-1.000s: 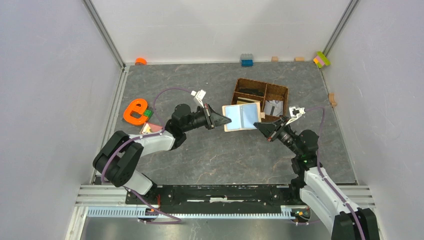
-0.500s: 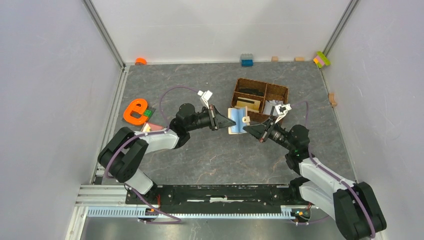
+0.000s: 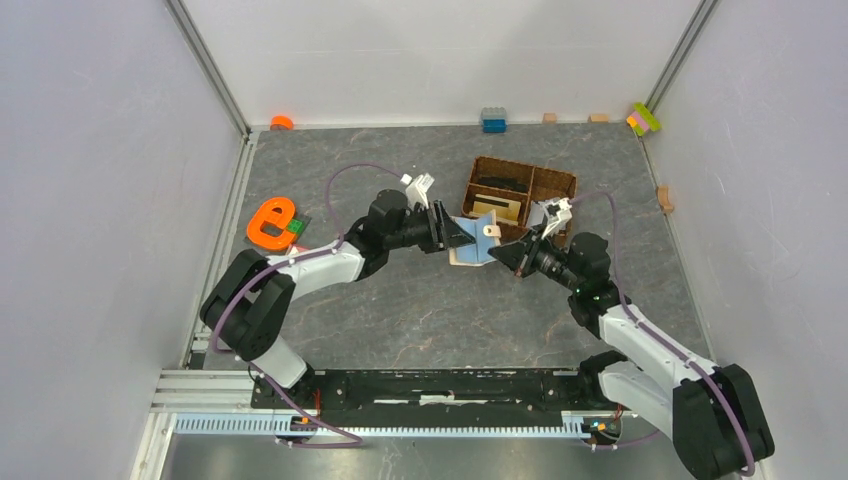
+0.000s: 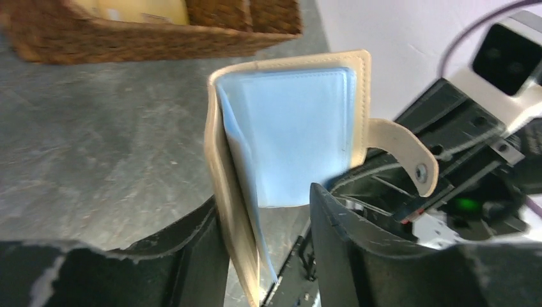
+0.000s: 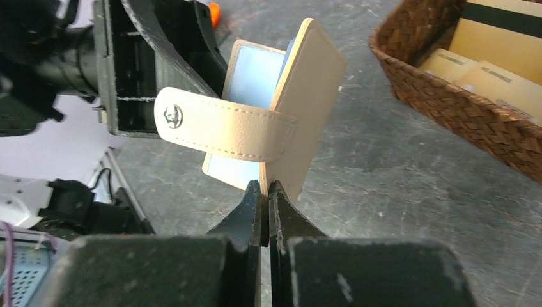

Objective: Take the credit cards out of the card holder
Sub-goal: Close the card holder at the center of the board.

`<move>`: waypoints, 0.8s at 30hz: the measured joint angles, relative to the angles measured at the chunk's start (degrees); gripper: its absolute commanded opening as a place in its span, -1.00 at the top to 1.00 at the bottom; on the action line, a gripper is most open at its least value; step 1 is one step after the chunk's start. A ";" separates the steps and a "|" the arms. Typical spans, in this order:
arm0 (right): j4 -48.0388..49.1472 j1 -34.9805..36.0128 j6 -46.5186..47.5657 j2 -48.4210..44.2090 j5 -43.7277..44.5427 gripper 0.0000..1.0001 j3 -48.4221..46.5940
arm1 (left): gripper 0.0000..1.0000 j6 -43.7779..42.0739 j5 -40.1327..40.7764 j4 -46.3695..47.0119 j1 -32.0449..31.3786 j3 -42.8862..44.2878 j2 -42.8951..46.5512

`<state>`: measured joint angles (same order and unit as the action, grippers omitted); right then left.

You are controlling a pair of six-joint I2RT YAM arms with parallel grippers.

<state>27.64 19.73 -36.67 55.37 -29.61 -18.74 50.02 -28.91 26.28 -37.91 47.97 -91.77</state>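
The beige card holder [image 3: 473,243] is held half open in the air between my two grippers, its tab [image 5: 224,131] hanging loose. Its bluish clear sleeves [image 4: 291,128] show no card that I can make out. My left gripper [image 3: 453,234] is open, its fingers straddling one cover and the sleeves [image 4: 265,198], with a gap on the right side. My right gripper [image 3: 502,256] is shut on the other cover's lower edge [image 5: 265,187]. Pale cream cards [image 5: 505,80] lie in the wicker basket [image 3: 522,166]. No pinkish card is in view.
The brown wicker basket [image 5: 447,96] stands just beyond the card holder, close to both grippers. An orange letter toy [image 3: 270,222] with a green block lies at the left. Small blocks [image 3: 492,120] line the far wall.
The card holder went from open and flat to half folded and upright. Both grippers moved slightly inward, narrowing the gap between them.
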 measured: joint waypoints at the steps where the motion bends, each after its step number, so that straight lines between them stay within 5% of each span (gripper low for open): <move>1: -1.60 0.15 0.96 0.26 0.76 1.00 -0.74 | -0.13 -0.90 1.01 -2.23 0.00 0.85 0.02; 15: -20.37 13.40 12.63 11.74 18.14 0.96 -10.36 | -0.84 -8.39 13.70 -22.38 5.20 -1.70 4.04; 21: -25.35 20.55 15.98 16.92 29.99 0.21 -15.43 | -0.88 -8.35 22.82 -22.64 8.15 -8.48 15.87; 24: -26.08 24.24 17.51 20.28 32.68 0.11 -17.94 | -0.88 -8.35 24.04 -21.33 8.15 -9.51 18.01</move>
<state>1.56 43.97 -19.16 75.66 3.07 -36.69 41.67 -4.86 4.95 -29.76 38.46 -73.76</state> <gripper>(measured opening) 0.402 0.936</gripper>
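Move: The card holder, half folded, hangs between the hands: its middle is about 3 cm right of and 1 cm ahead of the left hand, whose half-open fingers straddle one cover. The right hand pinches the other cover, with that middle some 3 cm to its left and 2 cm ahead. The board spot for it lies about 7 cm left, 1 cm ahead and 12 cm below the right hand. The basket's middle is roughly 16 cm ahead of the right hand, 8 cm right, 11 cm lower. Lower the right gripper about 9 cm, keeping its pinch on the cover, while drifting left and rolling its left side down some 35 degrees; part its fingers only once the holder is down. Sink the left gripper alongside while spreading its fingers wide, then sweep it left and slightly up, clear of the holder, turning counter-clockwise. ##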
